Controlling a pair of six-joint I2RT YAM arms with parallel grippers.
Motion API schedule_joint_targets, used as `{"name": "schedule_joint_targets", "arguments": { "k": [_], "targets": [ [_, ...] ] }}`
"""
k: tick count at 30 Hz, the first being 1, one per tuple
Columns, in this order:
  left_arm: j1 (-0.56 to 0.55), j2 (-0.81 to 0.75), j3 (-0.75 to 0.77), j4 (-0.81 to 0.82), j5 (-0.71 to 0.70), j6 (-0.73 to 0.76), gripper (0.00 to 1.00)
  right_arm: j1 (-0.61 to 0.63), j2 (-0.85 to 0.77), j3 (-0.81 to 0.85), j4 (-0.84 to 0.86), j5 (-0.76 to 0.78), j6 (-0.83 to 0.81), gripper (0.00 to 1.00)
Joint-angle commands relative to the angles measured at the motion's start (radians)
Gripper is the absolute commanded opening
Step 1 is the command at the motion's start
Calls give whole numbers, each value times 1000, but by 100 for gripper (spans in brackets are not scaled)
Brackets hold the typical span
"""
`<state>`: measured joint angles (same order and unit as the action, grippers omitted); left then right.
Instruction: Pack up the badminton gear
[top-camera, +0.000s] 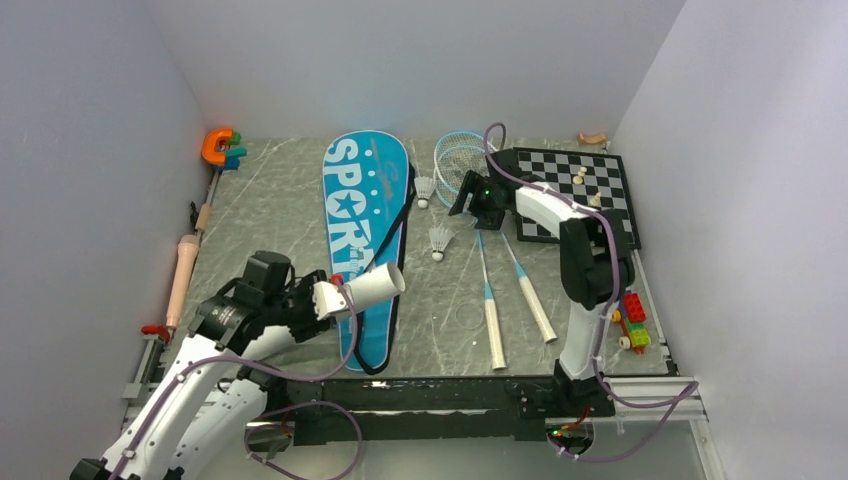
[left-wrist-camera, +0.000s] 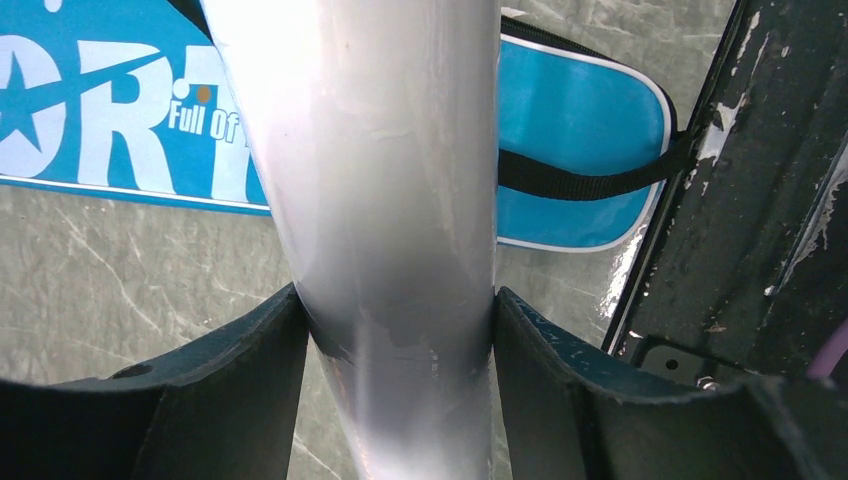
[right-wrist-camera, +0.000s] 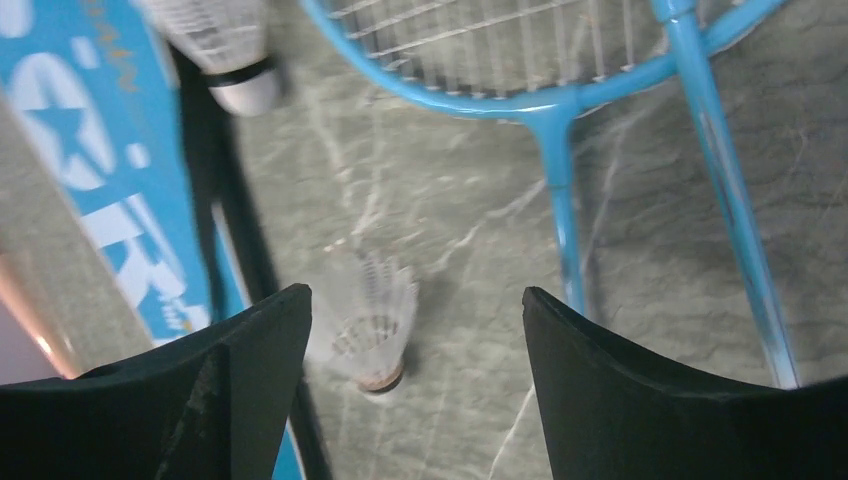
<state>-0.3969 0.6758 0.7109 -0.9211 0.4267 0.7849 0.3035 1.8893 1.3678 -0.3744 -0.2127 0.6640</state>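
Observation:
My left gripper (top-camera: 328, 298) is shut on the long white tube (top-camera: 375, 284), holding it tilted above the near end of the blue "SPORT" bag (top-camera: 362, 220). The left wrist view shows the tube (left-wrist-camera: 380, 200) pinched between both fingers of the left gripper (left-wrist-camera: 400, 340), with the bag (left-wrist-camera: 580, 130) beneath. Two light-blue rackets (top-camera: 485, 270) (top-camera: 520, 270) lie side by side right of the bag. My right gripper (top-camera: 466, 206) hovers open over them. Below its jaws (right-wrist-camera: 415, 330) a blurred shuttlecock (right-wrist-camera: 370, 330) lies on the table; another shuttlecock (right-wrist-camera: 225, 45) lies farther off. Both shuttlecocks (top-camera: 439, 241) (top-camera: 425, 188) show from above.
A chessboard (top-camera: 580, 195) with a few pieces lies at the back right. Coloured toy bricks (top-camera: 633, 320) sit by the right edge. An orange clamp (top-camera: 218, 147) and a wooden handle (top-camera: 182, 275) lie along the left edge. The bag's black strap (left-wrist-camera: 590, 180) loops near the table's front rail.

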Motion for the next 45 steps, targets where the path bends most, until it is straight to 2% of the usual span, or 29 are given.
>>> {"name": "schedule_joint_targets", "arguments": {
  "k": [1,10,17,22,25,30,36,41,45],
  "targets": [
    [-6,-39,11,3,-4,38,56,-10,79,118,-29,27,44,79],
    [-6,-60,-7,-2,-11,45,56,6,214,214,-47,-10,55,77],
    [-6,-66,-22,1,-23,58,56,42,192,160,-4,-52,16,76],
    [-7,-65,-16,2,-20,55,56,73,172,137,-57,2,-15,73],
    [-7,-65,-12,2,-22,53,56,76,155,106,-64,14,-16,69],
    [-7,-67,-3,-2,-22,50,56,75,125,64,-60,25,-8,56],
    [-7,-63,4,-11,-22,53,56,73,105,51,-53,13,-6,52],
    [-6,-64,6,-14,-27,55,56,75,71,33,-73,13,-18,38],
    [-7,-61,5,-13,-32,66,56,75,35,-26,-62,3,-17,31]
  ]
}}
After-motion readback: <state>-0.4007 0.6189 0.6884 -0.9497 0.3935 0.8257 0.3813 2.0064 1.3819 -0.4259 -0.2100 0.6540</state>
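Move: The near shuttlecock lies about 7 cm back and 8 cm left of the right hand, some 7 cm lower. The far shuttlecock sits about 14 cm farther out than that one and 5 cm farther left; the racket heads are some 13 cm straight ahead of the hand. From the left hand, the near shuttlecock is roughly 20 cm ahead, 30 cm right and 12 cm lower. Dipping about 5 cm, the right hand reaches briefly forward, then back-left to the near shuttlecock, half-closing at its skirt. ##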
